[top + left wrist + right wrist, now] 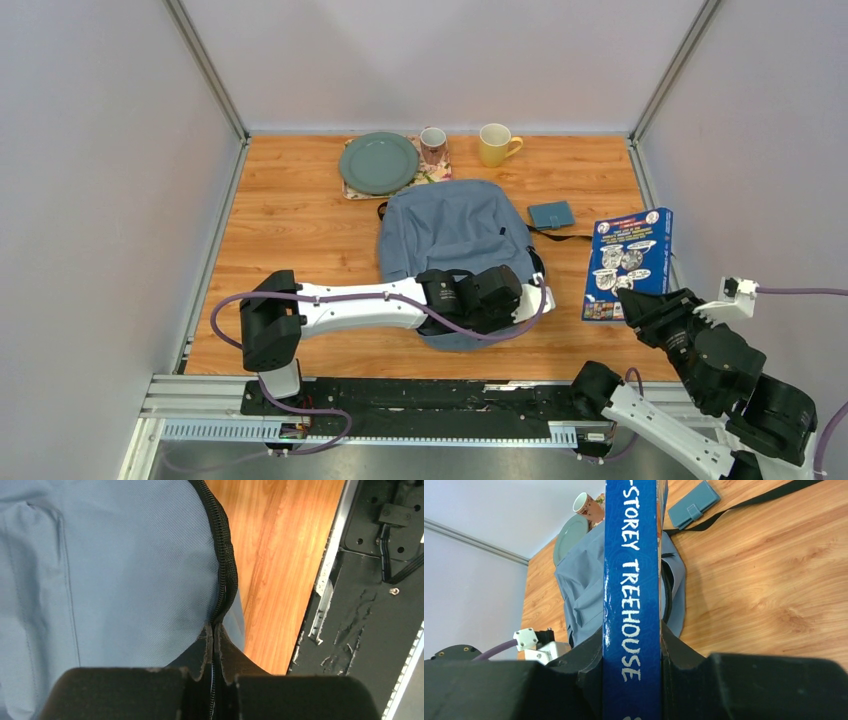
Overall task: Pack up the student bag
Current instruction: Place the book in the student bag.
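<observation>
The student bag (450, 225) is a grey-blue backpack lying flat in the middle of the wooden table. My left gripper (530, 300) reaches across its near right edge. In the left wrist view that gripper (214, 630) is shut, pinching the bag's black zipper trim (225, 555) beside the grey-blue fabric (100, 570). A blue book (628, 262) is held up in the air, tilted, to the right of the bag, with my right gripper (635, 305) shut on its near end. In the right wrist view its spine (631, 580) stands between the fingers (674, 650), pointing towards the bag (581, 585).
At the back are a green plate (378, 162) on a floral mat, a patterned mug (433, 145) and a yellow mug (494, 144). A small teal case (551, 214) and a black strap (565, 236) lie right of the bag. A metal rail (400, 400) runs along the near edge.
</observation>
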Controlling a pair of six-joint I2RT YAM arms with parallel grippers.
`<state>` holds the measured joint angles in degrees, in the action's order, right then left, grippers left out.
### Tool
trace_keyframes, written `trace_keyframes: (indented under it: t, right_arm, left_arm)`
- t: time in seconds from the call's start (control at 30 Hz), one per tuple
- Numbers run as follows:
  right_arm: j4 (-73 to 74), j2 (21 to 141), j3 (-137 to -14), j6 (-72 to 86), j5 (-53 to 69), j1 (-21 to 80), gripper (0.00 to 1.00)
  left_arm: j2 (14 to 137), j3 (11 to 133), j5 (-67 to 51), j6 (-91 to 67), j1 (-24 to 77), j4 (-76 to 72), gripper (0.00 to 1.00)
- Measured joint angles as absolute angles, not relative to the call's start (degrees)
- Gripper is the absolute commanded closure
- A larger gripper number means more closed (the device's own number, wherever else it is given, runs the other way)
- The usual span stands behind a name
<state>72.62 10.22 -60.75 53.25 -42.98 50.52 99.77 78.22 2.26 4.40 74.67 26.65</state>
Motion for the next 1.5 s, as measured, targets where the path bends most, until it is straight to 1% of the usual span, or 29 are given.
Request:
trace_keyframes:
  t: [0.13, 0.37, 0.57, 0.7, 0.97, 1.03, 1.2, 1.37, 1.5]
  right_arm:
    - [74.13, 9.85, -60.75, 54.22, -42.89, 50.52, 1.00]
    - [77.62, 8.69, -60.75, 57.49, -40.32, 50.52, 1.00]
    - [80.55, 3.42, -60.75, 62.13, -36.34, 50.54, 1.00]
    - [81.54, 0.84, -60.66, 65.93, -32.86, 50.70, 1.00]
    - [81.49, 0.95, -58.61, 69.30, -24.08, 53.25, 1.00]
    - [79.07, 1.50, -55.40, 69.36, -20.64, 53.30, 1.00]
    - [66.41, 6.04, -42.98, 71.88, -11.09, 53.58, 1.00]
    - [54.17, 7.38, -33.12, 75.11, -6.44, 53.63, 1.00]
    - [39.70, 10.48, -26.00, 78.52, -4.03, 53.60, 1.00]
  left_arm:
    - [99.77, 78.94, 5.04, 4.45, 74.67, 26.85, 1.00]
    - [99.31, 81.76, 14.59, 5.13, 74.06, 26.72, 1.00]
    - [95.15, 86.30, 20.36, 5.04, 69.45, 27.42, 1.00]
    - [90.61, 87.35, 23.09, 4.60, 66.50, 27.31, 1.00]
    - [88.53, 88.71, 23.49, 4.12, 66.81, 25.98, 1.00]
    - [88.51, 88.71, 23.40, 3.99, 66.85, 25.69, 1.00]
    - [88.18, 88.33, 22.83, 3.75, 66.83, 24.14, 1.00]
    - [86.06, 86.87, 21.65, 3.70, 66.83, 23.42, 1.00]
    - [84.95, 86.13, 20.73, 3.29, 66.83, 23.05, 1.00]
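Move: My left hand already pinches the zip edge of the bag's front flap; the mouth I want open centres roughly 6 cm ahead, 3 cm left and 4 cm below. My right hand holds the blue book well out to the side: from it the mouth lies some 21 cm left, 7 cm ahead and 19 cm down. The wallet is about 26 cm ahead and 4 cm left of my right hand, the black strap 21 cm ahead and 9 cm right, both on the table some 25 cm below. Keeping its pinch, my left hand peels the flap about 19 cm up and 11 cm forward, quickly at first, then mostly holds it there. My right hand keeps the book gripped and eases down and back 5 cm, then sweeps some 19 cm left and down over the mouth, pitching the book's far end down, rolling its left side up and turning it counter-clockwise, each by 25 to 30 degrees. ##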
